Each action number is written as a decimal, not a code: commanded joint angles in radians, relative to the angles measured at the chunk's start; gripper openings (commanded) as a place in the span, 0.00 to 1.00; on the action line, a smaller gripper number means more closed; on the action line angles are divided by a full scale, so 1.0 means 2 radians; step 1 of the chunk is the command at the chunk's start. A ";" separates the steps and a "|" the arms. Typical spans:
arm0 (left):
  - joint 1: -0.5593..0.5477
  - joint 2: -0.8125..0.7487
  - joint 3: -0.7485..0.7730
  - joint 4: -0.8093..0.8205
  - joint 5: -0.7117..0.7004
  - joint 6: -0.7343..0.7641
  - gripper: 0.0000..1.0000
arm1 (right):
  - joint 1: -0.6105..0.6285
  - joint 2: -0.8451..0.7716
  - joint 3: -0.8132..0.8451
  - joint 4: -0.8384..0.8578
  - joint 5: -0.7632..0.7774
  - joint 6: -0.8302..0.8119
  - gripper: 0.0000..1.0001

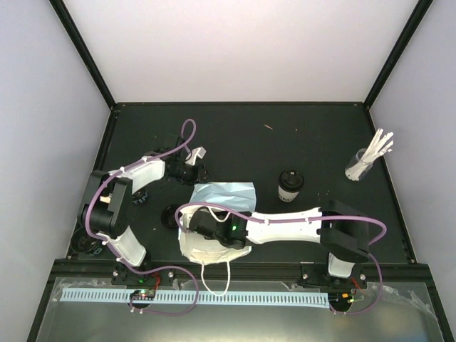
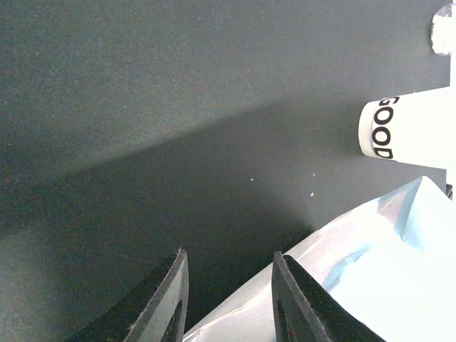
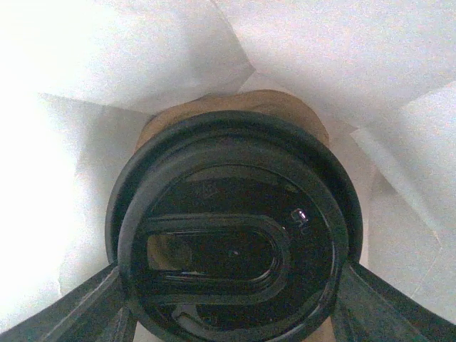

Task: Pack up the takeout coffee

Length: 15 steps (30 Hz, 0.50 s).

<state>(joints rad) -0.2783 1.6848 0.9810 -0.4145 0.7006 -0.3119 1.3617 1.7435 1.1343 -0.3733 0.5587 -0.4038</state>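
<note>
The light-blue paper bag [image 1: 226, 195] lies on its side at the table's middle, mouth toward the arms. My right gripper [image 1: 205, 228] reaches into that mouth. In the right wrist view its fingers [image 3: 92, 306] flank a coffee cup's black lid [image 3: 235, 235], and the gripper [image 3: 234, 285] is shut on the cup, over the brown carrier [image 3: 235, 103] deep in the bag. A second cream cup [image 1: 290, 186] with a black lid stands right of the bag, also seen lying sideways as a cup [image 2: 406, 128] in the left wrist view. My left gripper [image 2: 229, 254] hangs open at the bag's far-left edge [image 2: 370, 271].
A clear glass of white sticks [image 1: 365, 162] stands at the back right. A dark round object [image 1: 171, 214] lies left of the bag, and another [image 1: 89, 246] sits by the left arm's base. The bag's white handles [image 1: 214, 279] trail over the near table edge.
</note>
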 commanded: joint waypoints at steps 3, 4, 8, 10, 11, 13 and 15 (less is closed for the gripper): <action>-0.018 -0.022 -0.015 -0.031 0.025 -0.013 0.34 | -0.014 0.040 -0.005 -0.044 -0.001 0.015 0.44; -0.018 -0.024 -0.016 -0.031 0.025 -0.015 0.34 | -0.014 0.039 -0.006 -0.044 0.014 0.015 0.44; -0.018 -0.038 -0.018 -0.034 0.022 -0.021 0.38 | -0.014 0.031 -0.005 -0.051 0.054 0.010 0.45; -0.018 -0.054 -0.018 -0.045 0.013 -0.024 0.46 | -0.015 0.020 -0.007 -0.050 0.048 0.010 0.45; -0.018 -0.068 -0.019 -0.051 0.007 -0.025 0.51 | -0.015 0.015 -0.009 -0.049 0.040 0.011 0.45; -0.017 -0.104 -0.018 -0.070 -0.012 -0.029 0.60 | -0.016 0.007 -0.013 -0.047 0.026 0.012 0.45; -0.016 -0.145 -0.015 -0.098 -0.035 -0.030 0.67 | -0.016 0.004 -0.014 -0.047 0.015 0.012 0.45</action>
<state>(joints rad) -0.2932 1.5558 0.9451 -0.4427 0.6453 -0.3416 1.3674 1.7496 1.1400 -0.3897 0.6052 -0.3908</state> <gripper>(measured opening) 0.618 0.693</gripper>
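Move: The bag's blue base end lies about 6 cm back and 6 cm to the right of the left hand, at roughly its height. The black lid is some 12 cm back and 9 cm left of that hand, the standing coffee cup 3 cm back and 25 cm right. The right hand, already gripping a lidded cup inside the bag, has the cup carrier about 4 cm ahead, 2 cm left and 7 cm below. Left fingers open and the hand lifts about 2.5 cm beside the bag, while the right keeps gripping its cup. ##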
